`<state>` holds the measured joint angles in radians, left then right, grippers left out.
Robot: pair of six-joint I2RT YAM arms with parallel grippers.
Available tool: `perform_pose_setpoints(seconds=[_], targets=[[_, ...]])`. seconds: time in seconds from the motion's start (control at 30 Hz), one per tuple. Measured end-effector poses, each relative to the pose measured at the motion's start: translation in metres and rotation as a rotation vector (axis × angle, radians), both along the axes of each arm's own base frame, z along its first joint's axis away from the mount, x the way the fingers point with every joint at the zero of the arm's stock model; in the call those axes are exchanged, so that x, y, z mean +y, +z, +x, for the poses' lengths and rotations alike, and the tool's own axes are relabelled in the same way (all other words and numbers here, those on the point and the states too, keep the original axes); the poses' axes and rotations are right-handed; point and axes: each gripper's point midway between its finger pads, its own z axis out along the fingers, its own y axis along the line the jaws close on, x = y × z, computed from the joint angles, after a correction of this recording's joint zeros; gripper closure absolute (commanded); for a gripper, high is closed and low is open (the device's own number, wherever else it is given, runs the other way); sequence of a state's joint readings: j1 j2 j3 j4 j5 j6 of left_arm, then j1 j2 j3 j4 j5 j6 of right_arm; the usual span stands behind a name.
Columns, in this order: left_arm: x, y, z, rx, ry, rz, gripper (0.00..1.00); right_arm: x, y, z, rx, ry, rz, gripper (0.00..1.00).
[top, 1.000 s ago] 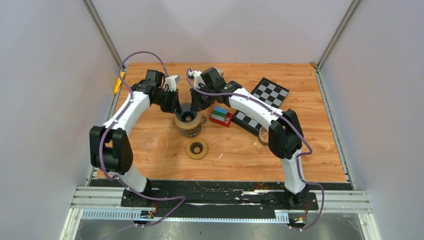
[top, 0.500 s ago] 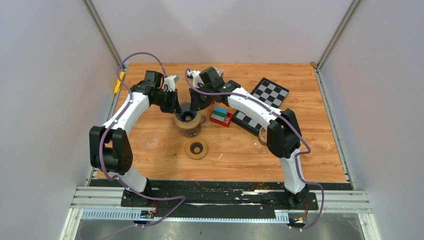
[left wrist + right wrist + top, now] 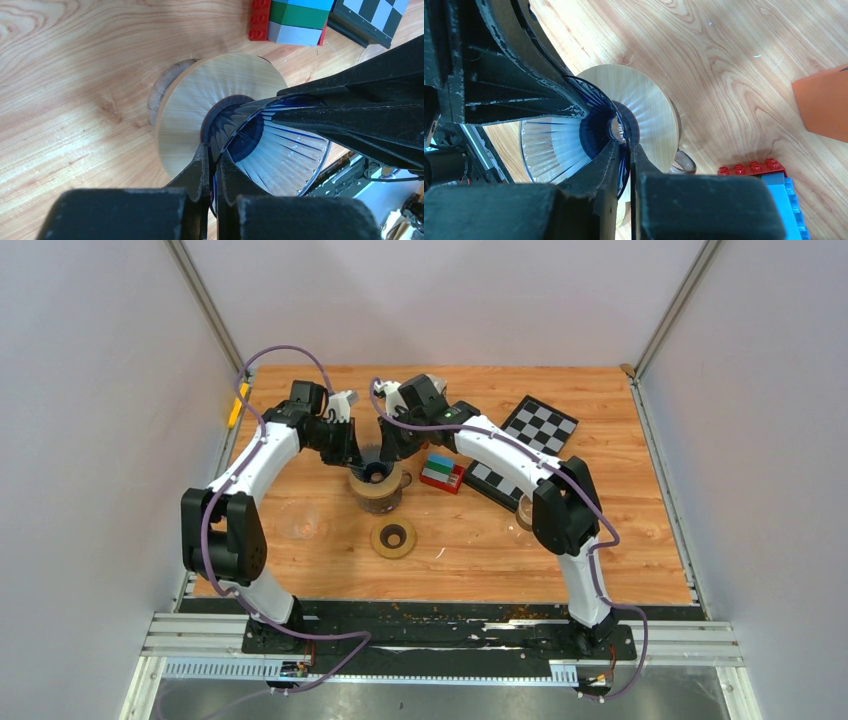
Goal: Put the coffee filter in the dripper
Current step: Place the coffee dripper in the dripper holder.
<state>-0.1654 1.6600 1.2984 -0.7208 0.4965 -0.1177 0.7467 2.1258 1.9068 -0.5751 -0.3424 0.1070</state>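
Observation:
The dripper (image 3: pixel 377 474) is a blue ribbed glass cone (image 3: pixel 280 150) with a round wooden collar (image 3: pixel 200 95), and it stands on a glass pot at the middle of the table. My left gripper (image 3: pixel 352 455) is shut on its rim from the left, one finger inside the cone and one outside (image 3: pixel 212 160). From the right, my right gripper (image 3: pixel 392 452) is shut on the opposite rim in the same way (image 3: pixel 625 150). The cone (image 3: pixel 554 145) shows only its ribs inside. I cannot make out the coffee filter in any view.
A red, green and blue brick stack (image 3: pixel 441 472) lies just right of the dripper, with checkerboard plates (image 3: pixel 541 423) beyond it. A brown ring (image 3: pixel 393 538) lies in front, a clear glass (image 3: pixel 300 525) to the left, and another glass (image 3: pixel 524 510) by the right arm.
Both arms have shifted only slightly. Both grips on the dripper's rim are unchanged.

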Motion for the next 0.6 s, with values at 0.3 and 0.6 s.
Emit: perform_pose_setpoints(seconds=[0.3, 0.6], targets=[[0.001, 0.009, 0.005, -0.01, -0.032, 0.02, 0.81, 0.001, 0.005, 0.0, -0.032, 0.049, -0.015, 0.68], [0.002, 0.017, 0.009, 0.016, -0.097, 0.1, 0.57, -0.003, -0.003, -0.008, -0.023, 0.126, -0.053, 0.54]])
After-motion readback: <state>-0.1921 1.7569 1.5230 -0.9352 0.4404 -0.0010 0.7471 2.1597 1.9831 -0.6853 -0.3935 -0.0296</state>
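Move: Just below both hands, which still pinch the dripper's rim, is the holder, a wooden ring on the glass pot: about 4 cm to the left hand's right, 2 cm back and 4 cm down; from the right hand 2 cm left, 4 cm back and 5 cm down. Counted from the right hand, the toy blocks stand some 11 cm right and 2 cm ahead, the filter box about 7 cm right and 10 cm ahead, both roughly 10 cm or more lower. Letting go of the dripper over the holder, both hands spread their nearly shut fingers to a bit under half open, so that each pair ends astride the rim. The left hand rises about 1.5 cm, edging forward and turning slightly clockwise; the right lifts a touch, dips, and ends about 1 cm farther back, turned some 5 degrees counter-clockwise. ##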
